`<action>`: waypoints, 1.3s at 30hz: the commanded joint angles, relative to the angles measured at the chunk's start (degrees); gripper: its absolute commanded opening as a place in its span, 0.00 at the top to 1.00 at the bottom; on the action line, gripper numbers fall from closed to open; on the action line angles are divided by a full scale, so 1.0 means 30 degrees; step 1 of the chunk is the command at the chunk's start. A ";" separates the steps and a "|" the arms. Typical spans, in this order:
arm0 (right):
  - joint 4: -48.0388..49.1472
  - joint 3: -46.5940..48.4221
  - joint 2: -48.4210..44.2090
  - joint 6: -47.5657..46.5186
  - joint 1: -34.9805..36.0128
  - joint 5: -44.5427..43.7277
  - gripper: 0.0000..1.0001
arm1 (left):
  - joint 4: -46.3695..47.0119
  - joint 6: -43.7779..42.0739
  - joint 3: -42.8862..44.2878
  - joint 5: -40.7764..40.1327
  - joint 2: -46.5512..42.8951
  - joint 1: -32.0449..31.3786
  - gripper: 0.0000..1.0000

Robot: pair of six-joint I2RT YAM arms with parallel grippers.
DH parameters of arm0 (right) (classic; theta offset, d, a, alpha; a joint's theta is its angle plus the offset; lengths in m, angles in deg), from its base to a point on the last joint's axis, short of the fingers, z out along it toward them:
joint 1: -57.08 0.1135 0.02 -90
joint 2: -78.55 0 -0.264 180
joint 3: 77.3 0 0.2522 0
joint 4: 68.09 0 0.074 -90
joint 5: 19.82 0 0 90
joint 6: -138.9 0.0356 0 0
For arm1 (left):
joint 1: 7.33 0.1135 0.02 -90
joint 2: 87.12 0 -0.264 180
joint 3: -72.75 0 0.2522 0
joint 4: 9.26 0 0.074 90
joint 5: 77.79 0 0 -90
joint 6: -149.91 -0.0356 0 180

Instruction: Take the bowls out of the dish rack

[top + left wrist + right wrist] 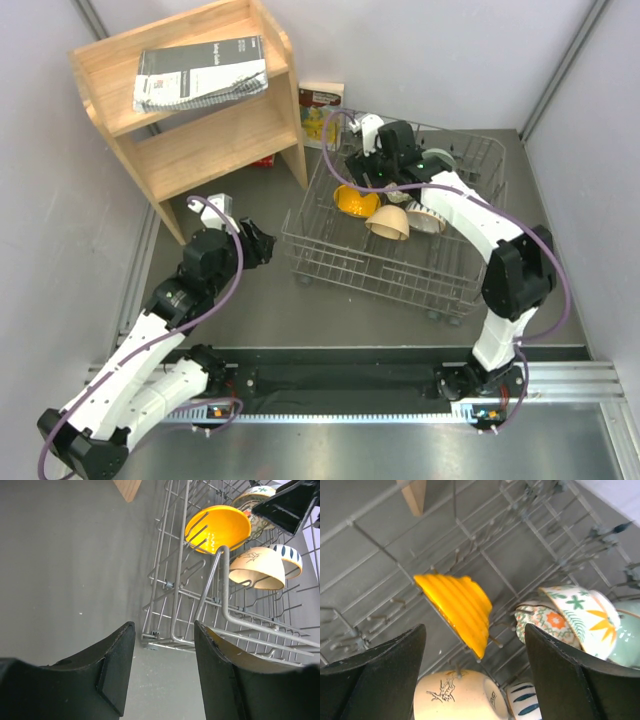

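Observation:
The grey wire dish rack (380, 265) stands right of centre. In it sit an orange-yellow bowl (355, 202), a tan bowl (388, 222), a dark-striped white bowl (428, 222) and a pale teal bowl (441, 158). My right gripper (357, 172) hangs open over the rack's far left part, its jaws straddling the orange bowl (457, 607) from above without touching it. The right wrist view also has the tan bowl (455, 697), the striped bowl (522, 705), a floral cream bowl (582, 615) and the teal bowl (630, 645). My left gripper (262, 245) is open and empty over the table, just left of the rack (175, 595).
A wooden shelf (190, 100) carrying a spiral-bound booklet (200, 72) stands at the back left, one leg close to the rack's far left corner. A small book (320, 110) leans behind the rack. Grey walls close in on both sides.

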 commanded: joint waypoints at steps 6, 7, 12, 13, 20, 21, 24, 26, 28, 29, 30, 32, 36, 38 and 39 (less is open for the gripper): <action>-0.0688 0.3625 0.2977 -0.0795 0.0026 0.1175 0.21 | 0.1108 -0.0414 0.0204 0.0103 0.0422 -0.0057 0.45; -0.0776 0.3744 0.3096 -0.0795 0.0026 0.1117 0.22 | 0.1108 -0.0414 0.0263 0.0103 0.0451 -0.0028 0.45; -0.1392 0.3717 0.3566 -0.0678 0.0026 0.0941 0.23 | 0.1079 -0.0385 0.0264 0.0191 0.0480 -0.0057 0.45; -0.1305 0.3571 0.3508 -0.0678 -0.0003 0.0911 0.23 | 0.1079 -0.0327 0.0235 0.0220 0.0422 -0.0057 0.45; -0.0426 0.2339 0.3565 -0.0444 -0.0237 0.0999 0.28 | 0.0933 -0.0063 0.0030 0.0484 0.0276 -0.0057 0.46; -0.0338 0.2310 0.3711 -0.0327 -0.0295 0.1028 0.29 | 0.0962 -0.0005 0.0000 0.0484 0.0246 -0.0057 0.46; -0.0279 0.2134 0.3946 -0.0034 -0.0384 0.1232 0.33 | 0.0903 0.0142 -0.0147 0.0514 0.0041 -0.0057 0.46; -0.0221 0.1959 0.4034 0.0171 -0.0413 0.1409 0.34 | 0.0903 0.0172 -0.0205 0.0543 -0.0076 -0.0057 0.46; -0.0132 0.1841 0.4093 0.0230 -0.0413 0.1468 0.37 | 0.0903 0.0201 -0.0147 0.0572 -0.0106 -0.0057 0.46; -0.0132 0.1812 0.4151 0.0259 -0.0413 0.1468 0.39 | 0.0903 0.0201 -0.0147 0.0572 -0.0106 -0.0057 0.46; -0.0161 0.1840 0.4239 0.0318 -0.0413 0.1439 0.40 | 0.0932 0.0201 -0.0118 0.0572 -0.0048 -0.0057 0.45; -0.0337 0.1841 0.4269 0.0377 -0.0443 0.1526 0.50 | 0.0904 0.0114 -0.0030 0.0631 -0.0018 -0.0057 0.46; 0.0362 0.1169 0.3685 0.0640 -0.0413 0.1556 0.74 | 0.0962 0.0142 -0.0029 0.0602 0.0070 -0.0028 0.46; 0.0773 0.0643 0.3247 0.0757 -0.0413 0.1497 0.87 | 0.0962 0.0142 -0.0117 0.0602 0.0071 -0.0057 0.46; 0.0892 0.0495 0.3070 0.0758 -0.0413 0.1526 0.90 | 0.0933 0.0171 -0.0175 0.0601 0.0041 -0.0057 0.46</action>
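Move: The yellow bowl is almost directly beneath the right gripper, about 9 cm down, 1 cm ahead and 2 cm to its left. At about that level, the cream bowl is some 5 cm back and 5 cm to the gripper's right; the small patterned bowl is about 5 cm ahead and 8 cm right, and the flowered bowl 8 cm ahead, 10 cm right. From the left gripper the yellow bowl is roughly 18 cm ahead, 20 cm right and 12 cm lower. Lower the open right gripper about 8 cm onto the right-hand rim of the yellow bowl, easing a couple of centimetres forward and left early on and tipping the fingers slightly more downward. Near the bottom, close the fingers to pinch that rim, then swing some 3 cm right and a little forward, keeping low. ##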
